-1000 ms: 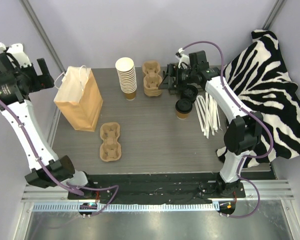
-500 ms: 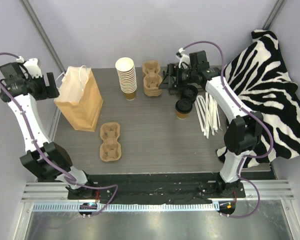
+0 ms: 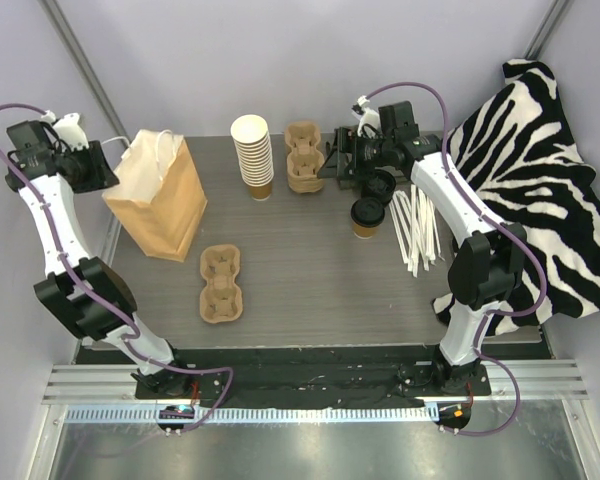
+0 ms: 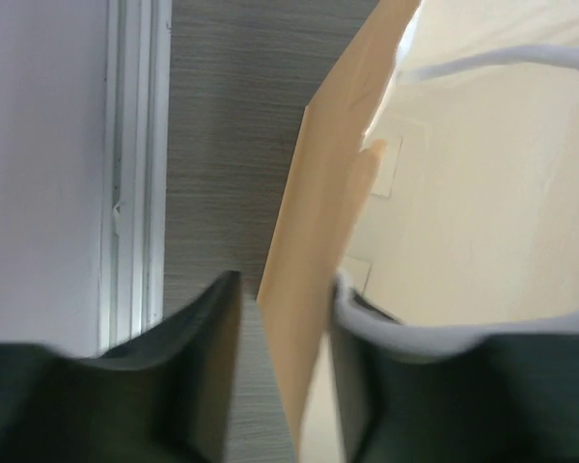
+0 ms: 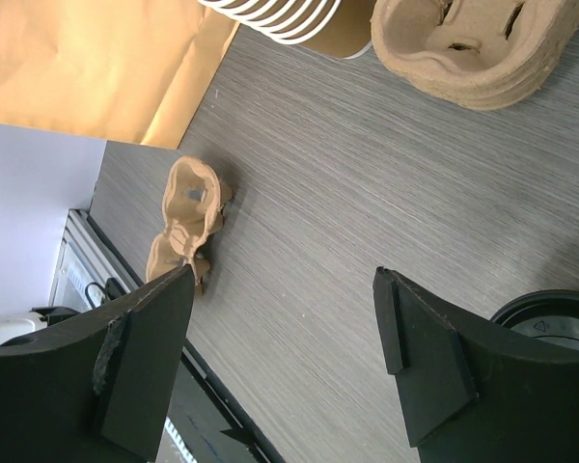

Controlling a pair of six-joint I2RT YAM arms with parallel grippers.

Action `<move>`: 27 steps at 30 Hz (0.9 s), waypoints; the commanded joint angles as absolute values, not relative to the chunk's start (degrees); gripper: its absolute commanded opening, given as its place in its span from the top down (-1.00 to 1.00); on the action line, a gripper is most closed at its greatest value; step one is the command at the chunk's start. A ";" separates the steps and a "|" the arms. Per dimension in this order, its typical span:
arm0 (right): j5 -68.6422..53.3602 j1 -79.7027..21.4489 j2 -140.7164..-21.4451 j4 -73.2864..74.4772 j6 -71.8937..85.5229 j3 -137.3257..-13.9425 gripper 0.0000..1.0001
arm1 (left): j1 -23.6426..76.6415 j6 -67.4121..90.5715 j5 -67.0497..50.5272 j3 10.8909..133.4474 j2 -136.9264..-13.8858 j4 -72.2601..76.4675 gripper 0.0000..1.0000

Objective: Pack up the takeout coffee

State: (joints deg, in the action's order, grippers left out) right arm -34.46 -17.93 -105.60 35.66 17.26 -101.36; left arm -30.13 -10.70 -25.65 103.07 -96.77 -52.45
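The takeout coffee (image 3: 364, 216), a small brown cup with a black lid, stands at the back right of the table. My right gripper (image 3: 338, 163) hovers behind and to the left of it, open with nothing between its fingers (image 5: 283, 280). A black lid's rim (image 5: 550, 323) shows at the lower right of the right wrist view; I cannot tell whether it is the cup's. A tan paper bag (image 3: 152, 195) stands at the left. My left gripper (image 3: 104, 168) straddles the bag's left wall (image 4: 309, 241). Its jaws are narrowed, with a slit still showing beside the paper, and a white handle (image 4: 502, 63) lies inside the bag.
A stack of lidless cups (image 3: 252, 155) and a stack of pulp carriers (image 3: 303, 155) stand at the back. One loose carrier (image 3: 220, 283) lies at the front left. A loose black lid (image 3: 381, 185), white straws (image 3: 416, 230) and a zebra cloth (image 3: 540, 180) are on the right.
The left gripper moved right onto the bag's left edge and its jaws narrowed around the wall; the bag's top shifted slightly. The right arm stayed put.
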 commanded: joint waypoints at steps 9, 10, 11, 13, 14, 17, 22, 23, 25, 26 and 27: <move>-35.25 -16.62 -103.45 35.77 15.39 -105.02 -0.65 | -30.32 -0.27 -28.48 106.25 -87.90 -44.04 1.00; -35.33 -15.31 -103.62 35.95 15.38 -105.55 -0.65 | -30.41 1.39 -29.17 108.70 -87.02 -43.86 1.00; -35.85 -14.42 -103.71 36.03 15.47 -106.51 -0.65 | -30.32 4.02 -29.44 110.03 -86.75 -43.94 1.00; -37.09 -11.71 -103.71 36.21 15.82 -107.40 -0.64 | -30.32 6.75 -31.36 113.71 -86.22 -44.21 1.00; -37.44 -10.99 -103.45 36.30 15.91 -108.10 -0.64 | -30.32 8.42 -32.07 114.51 -85.52 -44.21 1.00; -38.84 -8.27 -102.49 36.82 15.29 -108.98 -0.64 | -29.89 14.22 -34.62 116.71 -83.24 -44.03 1.00; -39.38 -4.84 -100.29 37.79 13.63 -109.16 -0.65 | -28.22 25.03 -38.49 115.93 -78.15 -42.54 1.00; -39.29 -3.96 -99.94 37.79 13.45 -108.90 -0.65 | -27.17 26.70 -39.11 115.49 -77.26 -41.93 1.00; -39.11 -3.08 -98.79 38.05 13.10 -108.55 -0.65 | -24.37 30.30 -39.81 113.48 -74.28 -41.40 1.00; -39.02 -2.73 -98.44 38.23 13.01 -108.28 -0.65 | -23.39 31.45 -39.90 112.60 -73.31 -40.44 1.00; -38.94 -2.03 -97.74 38.32 12.92 -108.11 -0.65 | -22.33 32.60 -40.08 110.33 -71.13 -40.08 1.00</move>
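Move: The paper bag stands with its left rim, at the root of a handle, already between the half-open left fingers; its middle is some 7 cm right, 2 cm ahead and 13 cm below the left hand. The cup carrier lies about 19 cm right and 12 cm back, 23 cm down; the cup stack stands roughly 28 cm right and 11 cm ahead, 12 cm down. From the right hand the bag is about 40 cm left, 2 cm back, 12 cm below. Shut the left gripper fully to pinch the paper bag's rim and handle root, then lift fast, about 25 cm up, swinging some 12 cm right and 7 cm back while the fingers tip upward some 35 degrees. Meanwhile draw the open, empty right gripper about 11 cm right and slightly up, away from the stacked carriers towards the green cloth. ##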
